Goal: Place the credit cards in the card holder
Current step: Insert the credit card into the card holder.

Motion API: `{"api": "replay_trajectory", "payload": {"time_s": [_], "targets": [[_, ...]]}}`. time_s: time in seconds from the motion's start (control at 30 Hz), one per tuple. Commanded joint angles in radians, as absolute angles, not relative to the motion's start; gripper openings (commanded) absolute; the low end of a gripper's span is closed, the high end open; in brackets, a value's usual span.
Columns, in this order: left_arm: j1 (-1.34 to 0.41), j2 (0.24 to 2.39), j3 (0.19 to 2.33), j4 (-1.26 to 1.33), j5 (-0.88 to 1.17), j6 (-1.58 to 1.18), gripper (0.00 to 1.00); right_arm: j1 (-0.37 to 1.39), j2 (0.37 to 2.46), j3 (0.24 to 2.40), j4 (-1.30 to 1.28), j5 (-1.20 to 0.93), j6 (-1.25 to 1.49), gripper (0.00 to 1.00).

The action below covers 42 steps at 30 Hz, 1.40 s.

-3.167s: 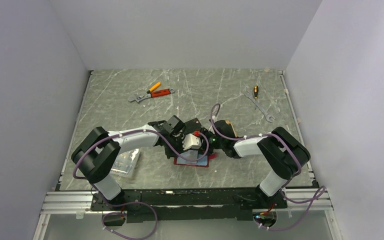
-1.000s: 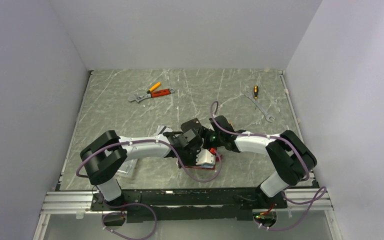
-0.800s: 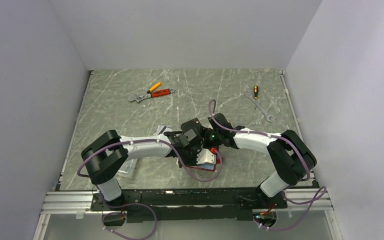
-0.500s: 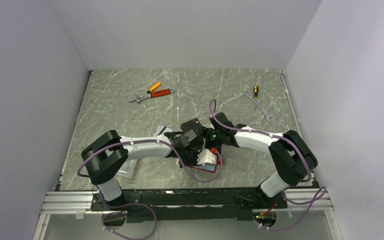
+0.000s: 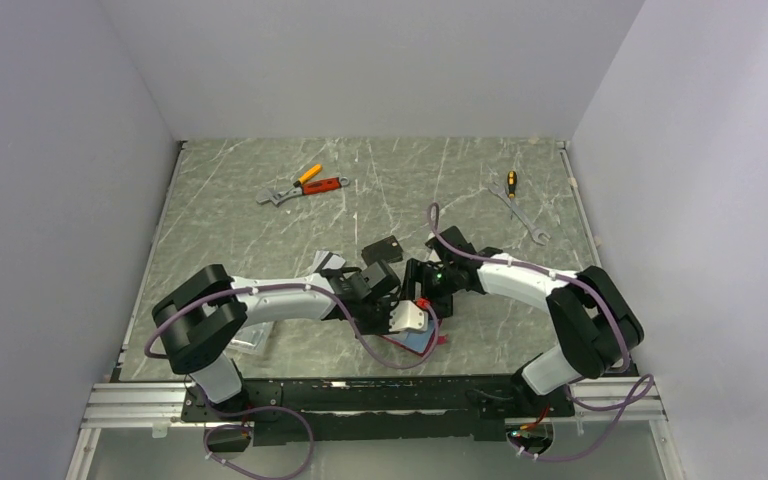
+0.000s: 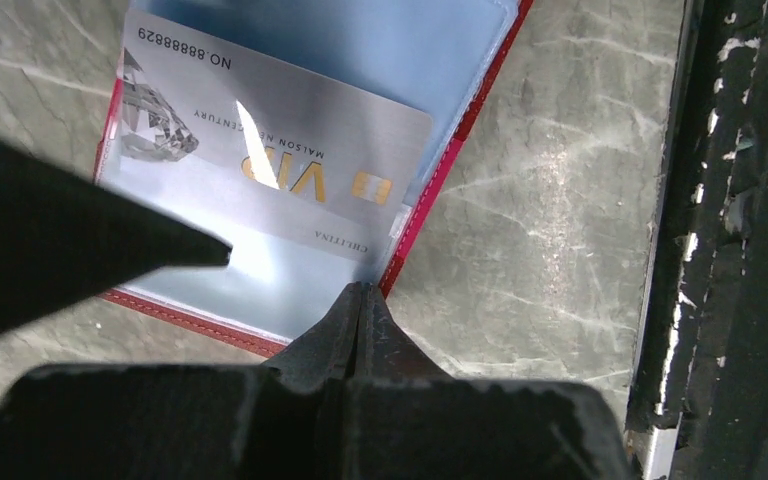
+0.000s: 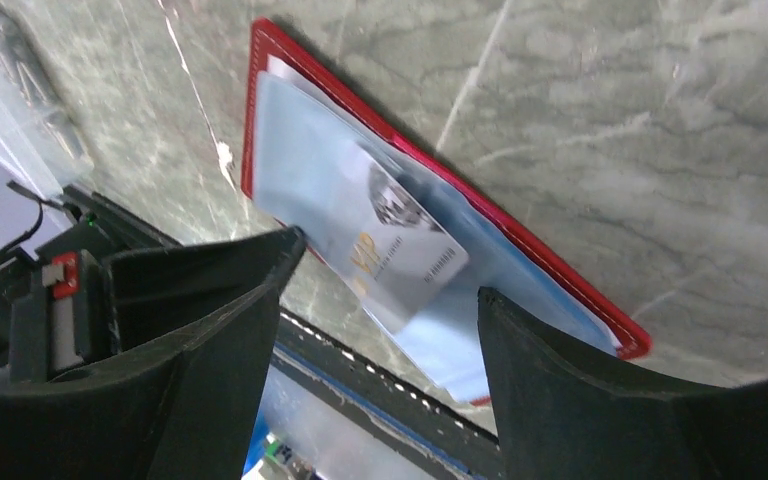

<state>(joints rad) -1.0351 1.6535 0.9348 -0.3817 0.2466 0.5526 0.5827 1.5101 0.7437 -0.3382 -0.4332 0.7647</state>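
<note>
The card holder [image 5: 423, 341] lies open near the table's front edge, red with bluish lining [image 6: 360, 50]. A silver-white credit card [image 6: 290, 150] marked VIP rests slanted on the lining, one end tucked under the clear pocket; it also shows in the right wrist view [image 7: 400, 240]. My left gripper [image 6: 360, 292] is shut, its tips pinching the holder's edge between them. My right gripper [image 7: 380, 300] hangs open above the card and holder [image 7: 560, 285], touching neither. Another silver card [image 5: 328, 262] lies on the table beside the left arm.
A black flat rectangle [image 5: 382, 247] lies just behind the grippers. A clear plastic box [image 5: 252, 338] sits partly under the left arm. Pliers and an adjustable wrench [image 5: 305, 186] lie far left, a spanner [image 5: 523, 214] and screwdriver [image 5: 510, 183] far right. The front rail [image 6: 730, 200] runs close by.
The right gripper has opened a little wider and drawn back from the card holder toward the right. The left gripper stays shut on the holder's edge and has shifted slightly nearer.
</note>
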Motion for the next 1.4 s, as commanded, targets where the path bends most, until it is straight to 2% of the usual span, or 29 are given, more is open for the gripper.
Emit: {"api": "replay_trajectory", "payload": {"time_s": [0.0, 0.1, 0.2, 0.3, 0.43, 0.67, 0.8, 0.97, 1.37], "targets": [[-1.029, 1.637, 0.878, -0.482, 0.23, 0.52, 0.0, 0.551, 1.477, 0.767, -0.439, -0.507, 0.701, 0.76], [-1.029, 1.628, 0.867, -0.477, 0.228, 0.516, 0.0, 0.536, 1.475, 0.781, -0.453, -0.51, 0.697, 0.74], [-1.029, 1.62, 0.868, -0.48, 0.23, 0.512, 0.0, 0.536, 1.456, 0.752, -0.432, -0.517, 0.723, 0.68], [-1.029, 1.62, 0.875, -0.485, 0.236, 0.51, 0.0, 0.536, 1.438, 0.706, -0.383, -0.521, 0.767, 0.6], [-1.029, 1.617, 0.889, -0.497, 0.238, 0.509, 0.0, 0.548, 1.42, 0.65, -0.269, -0.527, 0.842, 0.43], [-0.981, 1.549, 0.925, -0.528, 0.27, 0.519, 0.02, 0.568, 1.45, 0.619, -0.185, -0.511, 0.877, 0.41], [-0.944, 1.53, 0.947, -0.567, 0.297, 0.53, 0.05, 0.583, 1.49, 0.632, -0.164, -0.496, 0.877, 0.34], [-0.938, 1.511, 0.961, -0.574, 0.316, 0.528, 0.07, 0.613, 1.552, 0.668, -0.135, -0.489, 0.876, 0.2], [-0.814, 1.542, 0.898, -0.513, 0.2, 0.644, 0.05, 0.639, 1.585, 0.695, -0.143, -0.484, 0.857, 0.17]]}}
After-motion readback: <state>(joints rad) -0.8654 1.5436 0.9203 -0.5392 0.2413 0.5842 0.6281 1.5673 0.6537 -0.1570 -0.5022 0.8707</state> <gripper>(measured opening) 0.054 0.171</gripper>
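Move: The silver VIP credit card lies half tucked in the open card holder, its middle about 3 cm to the right hand's left, level fore-and-aft and some 2 cm below; the holder's middle is 2 cm back, 1 cm left and 3 cm down. From the left hand, at the holder's left end, that card is about 3 cm ahead and 4 cm right, 1 cm lower. The dark card lies about 13 cm ahead and 7 cm left of the right hand, 3 cm below. The right hand draws back about 2 cm and a little to its right while its wide-open fingers begin to close, then sinks some 2 cm and comes back left about 3 cm, fingers almost shut, onto the exposed right-hand edge of the VIP card, pushing it leftward, into the pocket's depth. The left hand, its closed fingertips on the holder's left end, shifts a little left, then comes free and leaves leftward and up, turning forward at the last, some 6 cm left and 3 cm forward in all, its fingers still practically shut. ##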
